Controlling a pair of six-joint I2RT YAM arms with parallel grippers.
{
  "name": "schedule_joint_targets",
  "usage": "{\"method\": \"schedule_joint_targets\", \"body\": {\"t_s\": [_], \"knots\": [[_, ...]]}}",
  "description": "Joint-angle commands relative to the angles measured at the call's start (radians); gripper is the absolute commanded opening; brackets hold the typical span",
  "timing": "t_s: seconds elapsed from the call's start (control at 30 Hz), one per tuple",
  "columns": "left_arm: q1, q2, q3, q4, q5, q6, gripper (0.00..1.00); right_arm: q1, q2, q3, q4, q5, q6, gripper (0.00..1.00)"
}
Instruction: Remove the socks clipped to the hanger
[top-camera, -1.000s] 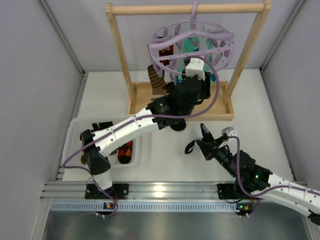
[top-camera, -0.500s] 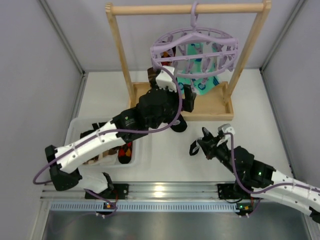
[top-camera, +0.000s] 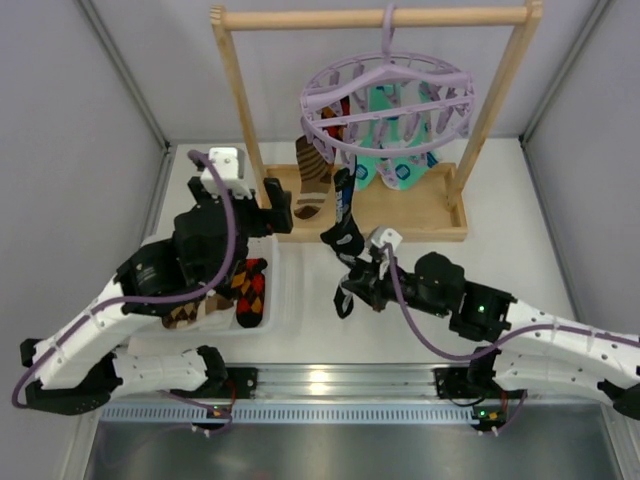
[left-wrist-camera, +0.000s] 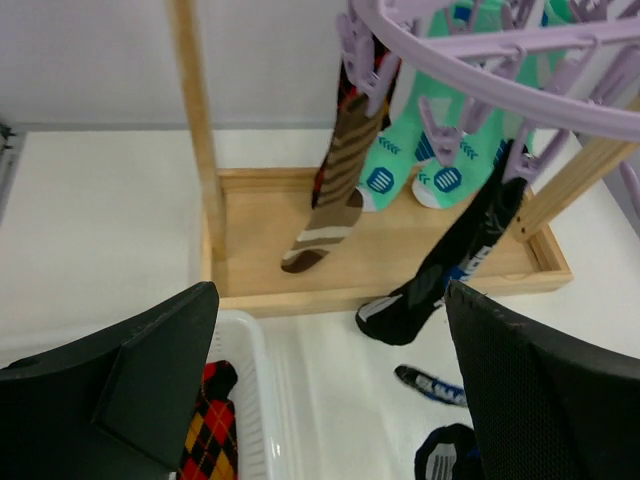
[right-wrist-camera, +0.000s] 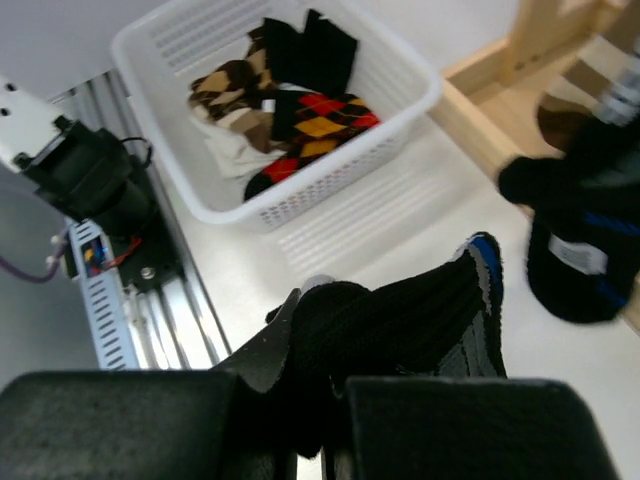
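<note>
The lavender hanger (top-camera: 392, 92) hangs by its hook from the wooden rack. Clipped to it are a brown striped sock (top-camera: 311, 180), a black sock with blue marks (top-camera: 345, 218), mint-green socks (top-camera: 385, 168) and a red-dark one (top-camera: 340, 104). My left gripper (top-camera: 272, 212) is open and empty over the basket's back right corner, left of the hanging socks (left-wrist-camera: 336, 190). My right gripper (top-camera: 358, 284) is shut on a loose black-and-blue sock (right-wrist-camera: 420, 315) well above the table, in front of the rack. That sock droops from its fingers (top-camera: 345, 298).
A white basket (top-camera: 285, 300) at the front left holds argyle and brown socks (right-wrist-camera: 285, 100). The wooden rack's left post (top-camera: 238, 110) and tray base (top-camera: 420, 215) stand right behind the left gripper. Grey walls close both sides.
My left gripper drew back from the hanger to the left, over the basket, and opened wide. The hanger swung back level. My right arm carried its black sock leftward.
</note>
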Motion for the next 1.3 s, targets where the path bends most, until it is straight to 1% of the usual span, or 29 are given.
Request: {"method": "schedule_joint_targets", "body": {"t_s": [0.0, 0.03, 0.1, 0.13, 0.17, 0.27, 0.37, 0.5, 0.57, 0.6, 0.67, 0.7, 0.77, 0.8, 0.87, 0.9, 0.93, 0.97, 1.0, 1.03, 1.07, 1.1, 1.13, 1.17, 1.2, 1.23, 1.27], "knots": [[0.004, -0.042, 0.086, -0.115, -0.127, 0.033, 0.98, 0.022, 0.125, 0.133, 0.148, -0.203, -0.033, 0.00], [0.004, -0.047, 0.106, -0.118, -0.156, 0.056, 0.98, 0.023, 0.194, 0.193, 0.153, -0.242, -0.038, 0.00], [0.004, -0.068, 0.117, -0.117, -0.170, 0.073, 0.98, 0.030, 0.270, 0.253, 0.160, -0.276, -0.045, 0.00], [0.004, -0.077, 0.120, -0.117, -0.183, 0.081, 0.98, 0.033, 0.340, 0.313, 0.160, -0.290, -0.050, 0.00], [0.003, -0.090, 0.120, -0.117, -0.201, 0.091, 0.98, 0.037, 0.375, 0.371, 0.162, -0.310, -0.059, 0.00], [0.003, -0.110, 0.111, -0.115, -0.232, 0.098, 0.99, 0.040, 0.507, 0.456, 0.171, -0.328, -0.065, 0.00], [0.003, -0.146, 0.093, -0.110, -0.207, 0.076, 0.98, 0.040, 0.659, 0.590, 0.141, -0.373, -0.084, 0.01], [0.003, -0.177, 0.077, -0.112, -0.233, 0.073, 0.98, 0.040, 0.846, 0.765, 0.120, -0.427, -0.067, 0.06], [0.003, -0.188, 0.071, -0.113, -0.239, 0.072, 0.98, 0.040, 0.931, 0.805, 0.127, -0.447, -0.045, 0.09], [0.003, -0.199, 0.065, -0.114, -0.244, 0.072, 0.98, 0.040, 0.954, 0.822, 0.127, -0.450, -0.038, 0.28], [0.003, -0.205, 0.059, -0.112, -0.250, 0.068, 0.98, 0.042, 1.000, 0.867, 0.119, -0.450, -0.033, 0.50], [0.003, -0.208, 0.056, -0.112, -0.247, 0.065, 0.98, 0.040, 1.003, 0.881, 0.111, -0.444, -0.035, 0.67], [0.003, -0.203, 0.043, -0.114, -0.230, 0.064, 0.98, 0.040, 0.983, 0.882, 0.107, -0.421, -0.056, 0.81], [0.003, -0.200, 0.037, -0.112, -0.221, 0.061, 0.99, 0.040, 0.967, 0.881, 0.073, -0.408, -0.067, 0.90], [0.003, -0.191, 0.016, -0.110, -0.181, 0.049, 0.98, 0.040, 0.886, 0.841, 0.059, -0.369, -0.106, 0.96], [0.003, -0.190, 0.007, -0.107, -0.151, 0.030, 0.98, 0.039, 0.849, 0.786, 0.056, -0.343, -0.117, 0.96], [0.001, -0.186, 0.000, -0.103, -0.119, 0.013, 0.98, 0.040, 0.766, 0.749, 0.051, -0.282, -0.119, 0.97], [0.002, -0.179, -0.012, -0.100, -0.062, 0.001, 0.98, 0.039, 0.720, 0.711, 0.048, -0.255, -0.122, 0.97], [0.003, -0.174, -0.018, -0.089, -0.045, -0.013, 0.98, 0.037, 0.672, 0.625, 0.045, -0.228, -0.121, 0.98], [0.003, -0.170, -0.026, -0.078, -0.028, -0.017, 0.98, 0.036, 0.578, 0.581, 0.030, -0.177, -0.117, 0.98], [0.003, -0.157, -0.050, -0.043, 0.012, -0.020, 0.98, 0.034, 0.527, 0.535, 0.019, -0.154, -0.102, 0.99], [0.003, -0.151, -0.064, -0.022, 0.033, -0.011, 0.98, 0.033, 0.478, 0.452, 0.002, -0.126, -0.094, 0.99], [0.003, -0.144, -0.079, -0.002, 0.058, -0.007, 0.98, 0.034, 0.378, 0.410, -0.030, -0.065, -0.084, 0.99], [0.003, -0.128, -0.095, 0.050, 0.078, -0.004, 0.98, 0.033, 0.326, 0.372, -0.051, -0.019, -0.056, 0.99], [0.003, -0.124, -0.131, 0.076, 0.125, 0.005, 0.98, 0.033, 0.272, 0.299, -0.068, 0.018, -0.044, 0.99], [0.003, -0.118, -0.151, 0.115, 0.150, 0.015, 0.98, 0.033, 0.165, 0.270, -0.091, 0.097, -0.027, 0.99], [0.003, -0.107, -0.173, 0.150, 0.181, 0.025, 0.98, 0.033, 0.114, 0.244, -0.146, 0.134, 0.005, 1.00]]}}
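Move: Closed on the loose black sock, the right gripper has the white bin's middle about 33 cm to its left, 7 cm ahead and 18 cm below. The black sock still hanging is some 12 cm ahead, 1 cm left and 5 cm higher; the wooden tray's middle is about 27 cm ahead, 3 cm right and 23 cm lower. From the empty left gripper, the bin's middle is 11 cm left, 3 cm back and 35 cm below. Sweep the right gripper about 24 cm left over the near side of the bin, rising a little and then dipping, turning some 25 degrees counter-clockwise; open wide to let go of the black sock, then swing back right about 18 cm, rising and unwinding the turn. Meanwhile move the open left gripper about 11 cm left and slightly up, then back right and down. ##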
